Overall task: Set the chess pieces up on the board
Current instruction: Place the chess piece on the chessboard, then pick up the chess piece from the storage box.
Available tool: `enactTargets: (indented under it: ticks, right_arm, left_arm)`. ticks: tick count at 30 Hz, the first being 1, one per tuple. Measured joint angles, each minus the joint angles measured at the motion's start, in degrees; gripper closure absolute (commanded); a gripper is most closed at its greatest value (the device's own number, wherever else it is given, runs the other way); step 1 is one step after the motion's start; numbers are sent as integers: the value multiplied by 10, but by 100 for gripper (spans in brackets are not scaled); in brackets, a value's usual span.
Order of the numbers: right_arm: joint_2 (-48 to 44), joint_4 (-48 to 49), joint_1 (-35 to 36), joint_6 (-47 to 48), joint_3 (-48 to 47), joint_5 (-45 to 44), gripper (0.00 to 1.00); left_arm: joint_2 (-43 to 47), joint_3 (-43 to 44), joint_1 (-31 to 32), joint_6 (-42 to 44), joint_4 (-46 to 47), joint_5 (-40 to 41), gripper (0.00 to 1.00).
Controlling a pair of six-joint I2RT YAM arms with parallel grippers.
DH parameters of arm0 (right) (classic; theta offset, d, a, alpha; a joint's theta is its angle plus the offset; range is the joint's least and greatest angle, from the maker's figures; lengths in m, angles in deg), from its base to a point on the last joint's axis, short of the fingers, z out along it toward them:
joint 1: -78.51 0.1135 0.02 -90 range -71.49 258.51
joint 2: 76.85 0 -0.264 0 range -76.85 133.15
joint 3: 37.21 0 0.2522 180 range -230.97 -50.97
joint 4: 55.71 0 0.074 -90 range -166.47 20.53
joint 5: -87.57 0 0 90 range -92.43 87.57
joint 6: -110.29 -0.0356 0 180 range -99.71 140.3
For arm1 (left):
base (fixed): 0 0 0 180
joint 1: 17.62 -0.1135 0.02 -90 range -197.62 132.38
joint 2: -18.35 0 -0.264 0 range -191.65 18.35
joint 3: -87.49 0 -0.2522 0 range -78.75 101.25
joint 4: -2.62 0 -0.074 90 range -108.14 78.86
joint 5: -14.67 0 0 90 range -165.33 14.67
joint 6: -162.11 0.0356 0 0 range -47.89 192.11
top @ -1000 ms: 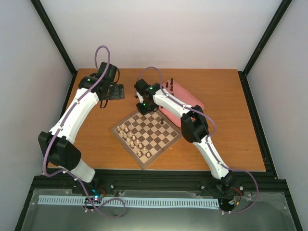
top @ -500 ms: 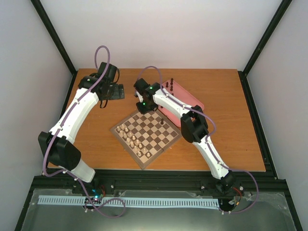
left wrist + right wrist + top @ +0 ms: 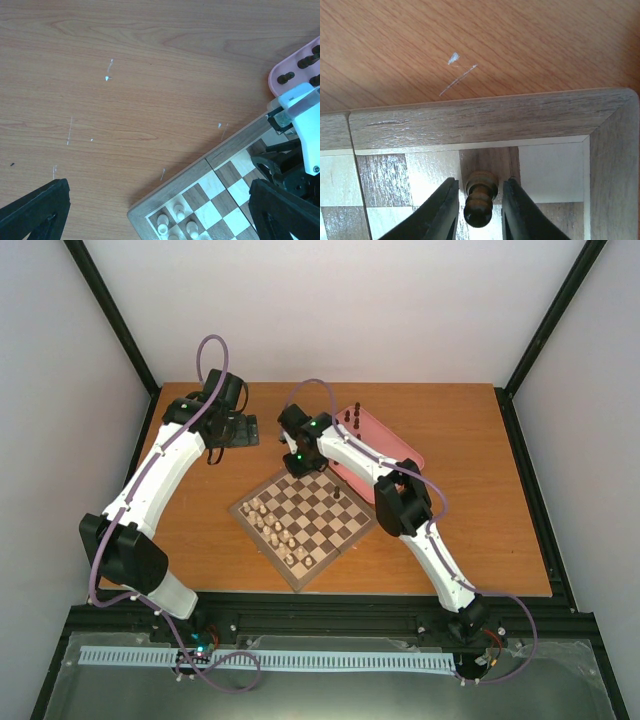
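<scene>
A dark brown chess piece (image 3: 481,200) stands upright on a dark square in the last row near a corner of the board (image 3: 485,117). My right gripper (image 3: 480,207) straddles it, open, with a thin gap on each side between the piece and the fingers (image 3: 437,212). In the top view this gripper (image 3: 300,465) is at the board's (image 3: 265,548) far corner. Another dark piece (image 3: 338,493) stands further in. Several more dark pieces (image 3: 350,418) wait in the pink tray (image 3: 395,450). My left gripper (image 3: 245,430) hovers open over bare table, holding nothing.
Pale chessmen (image 3: 272,525) fill the board's near-left side and show in the left wrist view as pale chessmen (image 3: 177,222). The pink tray (image 3: 280,75) lies close beside the board's far-right edge. The right arm (image 3: 400,505) stretches over the pink tray.
The right gripper's jaws have parted slightly from the dark piece. Neither arm has visibly moved in the top view.
</scene>
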Motion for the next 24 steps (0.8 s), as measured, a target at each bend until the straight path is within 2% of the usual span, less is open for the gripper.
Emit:
enactTargets:
  ticks: [5, 8, 18, 24]
  right_arm:
    - [1, 1, 0, 2, 0, 3, 59]
    - [1, 0, 0, 5, 0, 3, 56]
    - [-29, 0, -3, 7, -1, -17, 52]
    - [-112, 0, -43, 0, -13, -25, 59]
  left_arm:
    - [0, 0, 0, 0, 0, 0, 0]
    - [0, 0, -1, 0, 0, -1, 0]
    - [0, 0, -1, 0, 0, -2, 0]
    - [0, 0, -1, 0, 0, -9, 0]
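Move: The dark chess piece being set down is between the right fingers, its middle about 1 cm below the hand point. From that hand, the nearest dark pieces in the pink tray are about 8 cm ahead and 4 cm right, and the earlier-placed dark piece stands 5 cm back and 9 cm right. The board's far corner is some 6 cm ahead and 2 cm right. For the left hand, the piece being placed lies about 3 cm ahead, 11 cm right and 20 cm below. The right hand stays put over the board while its already loosening fingers open further, to nearly half, and let go of the dark piece standing on the dark square beside the far corner square. It then rises about 11 cm, slowly and then fast, clear of the piece, veering some 4 cm forward and 4 cm right across the board's far corner on the pink tray's side, the wrist tilting roughly 10 degrees so that the fingertips swing forward, with the fingers kept open. ##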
